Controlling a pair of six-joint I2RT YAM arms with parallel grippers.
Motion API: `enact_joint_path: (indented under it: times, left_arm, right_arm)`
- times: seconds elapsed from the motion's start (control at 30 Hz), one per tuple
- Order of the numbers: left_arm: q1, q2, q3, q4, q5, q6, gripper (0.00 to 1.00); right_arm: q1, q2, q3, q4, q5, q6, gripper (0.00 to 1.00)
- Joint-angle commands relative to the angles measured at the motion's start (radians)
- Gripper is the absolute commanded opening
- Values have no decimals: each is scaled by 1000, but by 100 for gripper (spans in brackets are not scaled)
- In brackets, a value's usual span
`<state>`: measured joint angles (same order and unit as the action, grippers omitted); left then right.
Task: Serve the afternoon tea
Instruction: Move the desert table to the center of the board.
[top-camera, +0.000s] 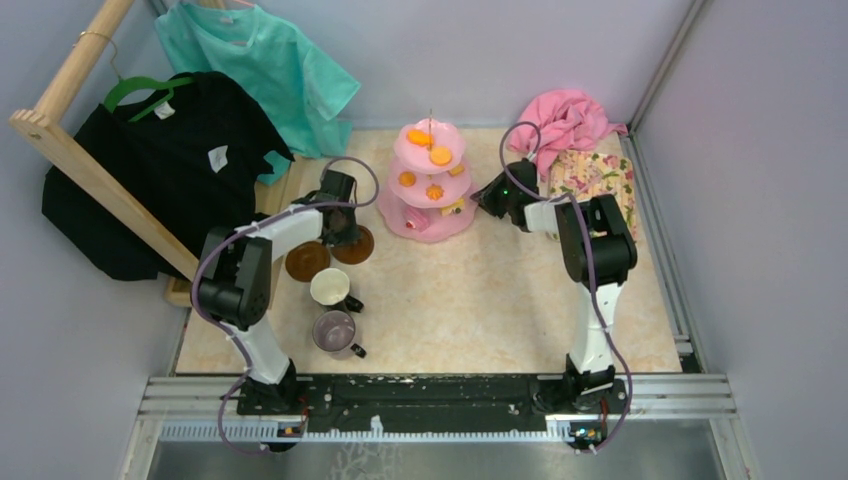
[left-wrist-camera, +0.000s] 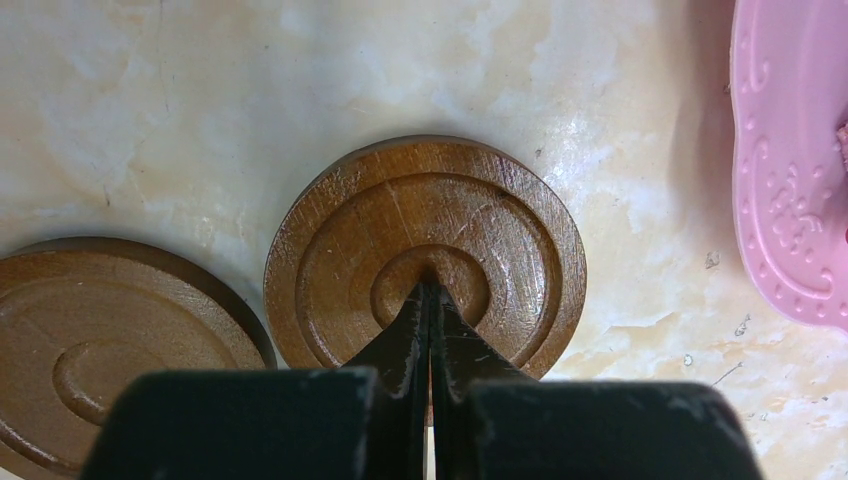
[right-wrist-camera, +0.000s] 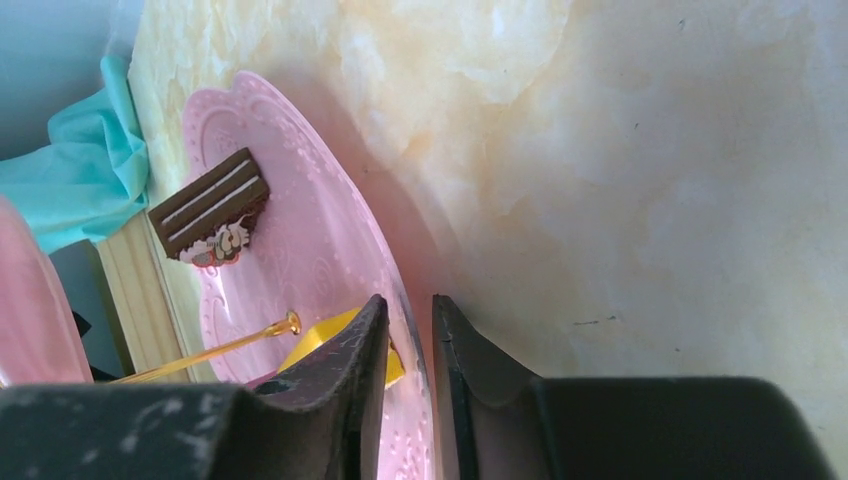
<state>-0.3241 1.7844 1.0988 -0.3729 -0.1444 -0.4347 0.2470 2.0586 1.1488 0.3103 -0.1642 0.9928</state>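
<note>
The pink three-tier cake stand (top-camera: 432, 190) stands at the back middle with orange snacks on its tiers. My right gripper (right-wrist-camera: 410, 305) straddles the bottom tier's rim (right-wrist-camera: 300, 250), slightly open, with a gap on both sides of the rim. A brown layered snack (right-wrist-camera: 210, 205) and a yellow snack (right-wrist-camera: 320, 335) lie on that tier. Two brown saucers (left-wrist-camera: 480, 230) (left-wrist-camera: 100, 340) lie side by side left of the stand. My left gripper (left-wrist-camera: 431, 285) is shut, its tips at the right saucer's centre, holding nothing. A white mug (top-camera: 330, 287) and a grey-purple mug (top-camera: 334, 330) stand nearer.
A pink cloth (top-camera: 570, 118) and a floral mat (top-camera: 590, 175) lie at the back right, behind my right arm. A wooden rail (top-camera: 100, 180) with a black shirt (top-camera: 150, 170) and a teal shirt (top-camera: 270, 60) borders the left side.
</note>
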Motion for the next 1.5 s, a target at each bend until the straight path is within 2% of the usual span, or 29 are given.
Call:
enact_joint_path:
  times: [0.0,0.03,0.1,0.13,0.17,0.77,1.07,1.47]
  left_arm:
    - [-15,16,-49,-11,32,-3,0]
    - [-17,15,-53,-11,38,-4,0]
    - [-28,12,-61,-12,47,-5,0]
    - [-35,10,-64,-13,52,-7,0]
    - [-45,9,-66,-15,54,-7,0]
    - [-176,-39,-106,-65,70,-70,0]
    - [-300,-44,-88,-86,71,-127,0]
    - [-467,14,13,-111,71,-187,0]
  right_arm:
    - [9,9,49,30,19,-7,27]
    - [9,5,47,27,23,-10,31]
    - [8,-6,42,18,32,-15,47]
    - [8,-11,37,17,36,-19,68]
    - [9,-16,34,16,40,-22,80]
    - [-7,-110,-64,7,60,-36,82]
    - [-32,-189,-143,-11,71,-54,82]
    - [-87,-365,-252,-91,115,-101,79]
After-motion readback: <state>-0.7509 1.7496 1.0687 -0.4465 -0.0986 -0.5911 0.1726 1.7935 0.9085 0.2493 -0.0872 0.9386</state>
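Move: The left hand's closed tips already stand on the middle of a brown coaster, about 1 cm below the hand point. The second coaster is some 12 cm left and 5 back, the white mug 5 left and 11 back, and the dessert stand's centre about 20 right and 12 ahead. The right fingers straddle the stand's lower rim, with its centre about 14 cm left and level. The yellow cake is 6 left and 3 back; the floral mat is 31 right. Back and to the right over some 18 cm, the left hand slides with shut fingers still pressing on the coaster, staying level, speeding up and turning about 20 degrees clockwise, to drag it in front of the dessert stand. Meanwhile the right fingers open wide, letting go of the stand's rim as that hand lifts a little, then pulls back and right away from it. ##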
